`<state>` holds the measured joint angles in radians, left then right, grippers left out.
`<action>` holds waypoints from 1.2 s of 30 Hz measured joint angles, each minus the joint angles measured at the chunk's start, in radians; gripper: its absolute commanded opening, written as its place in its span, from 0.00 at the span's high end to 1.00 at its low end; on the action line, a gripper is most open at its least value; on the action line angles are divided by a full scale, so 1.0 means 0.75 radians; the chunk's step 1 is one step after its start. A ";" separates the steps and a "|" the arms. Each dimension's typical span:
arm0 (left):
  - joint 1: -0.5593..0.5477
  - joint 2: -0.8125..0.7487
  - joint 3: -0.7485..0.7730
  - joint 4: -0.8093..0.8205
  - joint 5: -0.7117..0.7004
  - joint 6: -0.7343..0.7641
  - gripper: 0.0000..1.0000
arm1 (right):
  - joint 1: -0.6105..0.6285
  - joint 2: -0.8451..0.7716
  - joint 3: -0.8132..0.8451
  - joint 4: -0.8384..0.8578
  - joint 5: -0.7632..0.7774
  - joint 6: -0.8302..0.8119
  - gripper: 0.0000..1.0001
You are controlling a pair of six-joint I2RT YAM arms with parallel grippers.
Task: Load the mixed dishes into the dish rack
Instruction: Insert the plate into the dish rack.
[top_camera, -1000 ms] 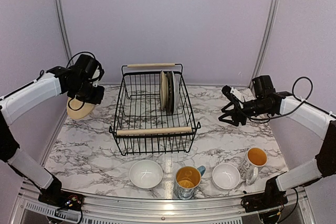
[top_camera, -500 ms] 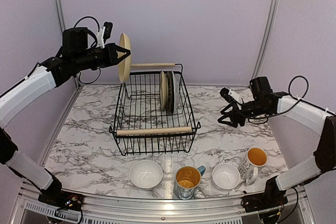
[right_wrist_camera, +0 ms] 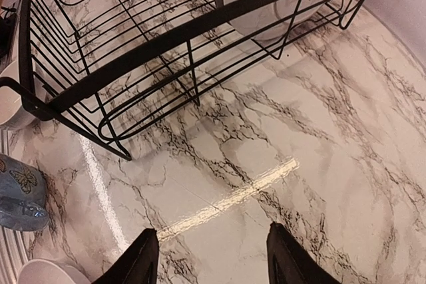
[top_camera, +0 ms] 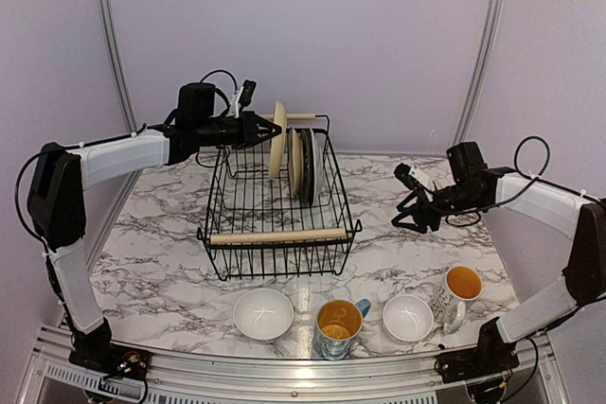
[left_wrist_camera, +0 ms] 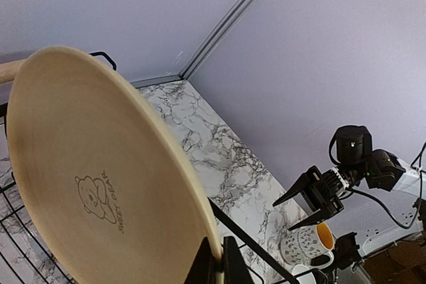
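Note:
My left gripper (top_camera: 260, 127) is shut on the rim of a pale yellow plate (top_camera: 276, 139), held on edge over the back of the black wire dish rack (top_camera: 275, 236). The plate hangs just left of three plates (top_camera: 303, 166) standing in the rack. In the left wrist view the plate (left_wrist_camera: 100, 177) shows a small bear print, and the fingers (left_wrist_camera: 219, 261) pinch its lower edge. My right gripper (top_camera: 409, 210) hovers open and empty over the marble, right of the rack. Its fingers (right_wrist_camera: 143, 257) stand partly apart.
Along the near edge sit a white bowl (top_camera: 263, 314), a blue yellow-lined mug (top_camera: 339, 325), a smaller white bowl (top_camera: 408, 318) and a patterned white mug (top_camera: 460, 290). The rack's wooden handles run along its front and back. Pale lilac walls close in behind and at both sides.
The left arm lifted the pale yellow plate from the far left of the table and swung it right, over the rack's back. The right arm barely moved.

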<state>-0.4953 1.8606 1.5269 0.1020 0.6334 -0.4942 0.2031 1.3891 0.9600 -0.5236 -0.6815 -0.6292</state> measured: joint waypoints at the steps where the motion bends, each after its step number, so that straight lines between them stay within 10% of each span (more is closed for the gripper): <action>1: 0.003 0.019 0.005 0.023 0.020 -0.011 1.00 | 0.000 0.002 0.000 0.000 0.002 0.000 0.47; 36: 0.092 0.360 -0.078 0.722 0.165 -0.412 1.00 | 0.000 0.098 0.000 -0.012 0.015 -0.025 0.46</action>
<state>-0.4263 2.1304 1.4681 0.6434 0.7570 -0.8032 0.2031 1.4628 0.9600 -0.5323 -0.6704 -0.6483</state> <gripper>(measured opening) 0.038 0.538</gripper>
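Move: The left gripper already pinches the pale bear plate upright by its rim. The free slot it is bound for has its middle roughly 5 cm ahead of this hand, 1 cm right and 13 cm below. The standing plates begin with a cream one 4 cm right of the slot, and the rack's rear handle runs some 12 cm ahead, 1 cm left and 10 cm below the hand. From the right hand the slot lies about 18 cm ahead and 28 cm left, level with it. Bring the left gripper forward and slightly down over the rack, then mostly down, about 6 cm lower and 5 cm farther out in all, lowering the bear plate into the gap left of the standing plates. Keep the pinch on the rim and tip the fingertips up some 15 degrees on the way. Let the empty right hand sink about 2.5 cm, fingers still apart. ##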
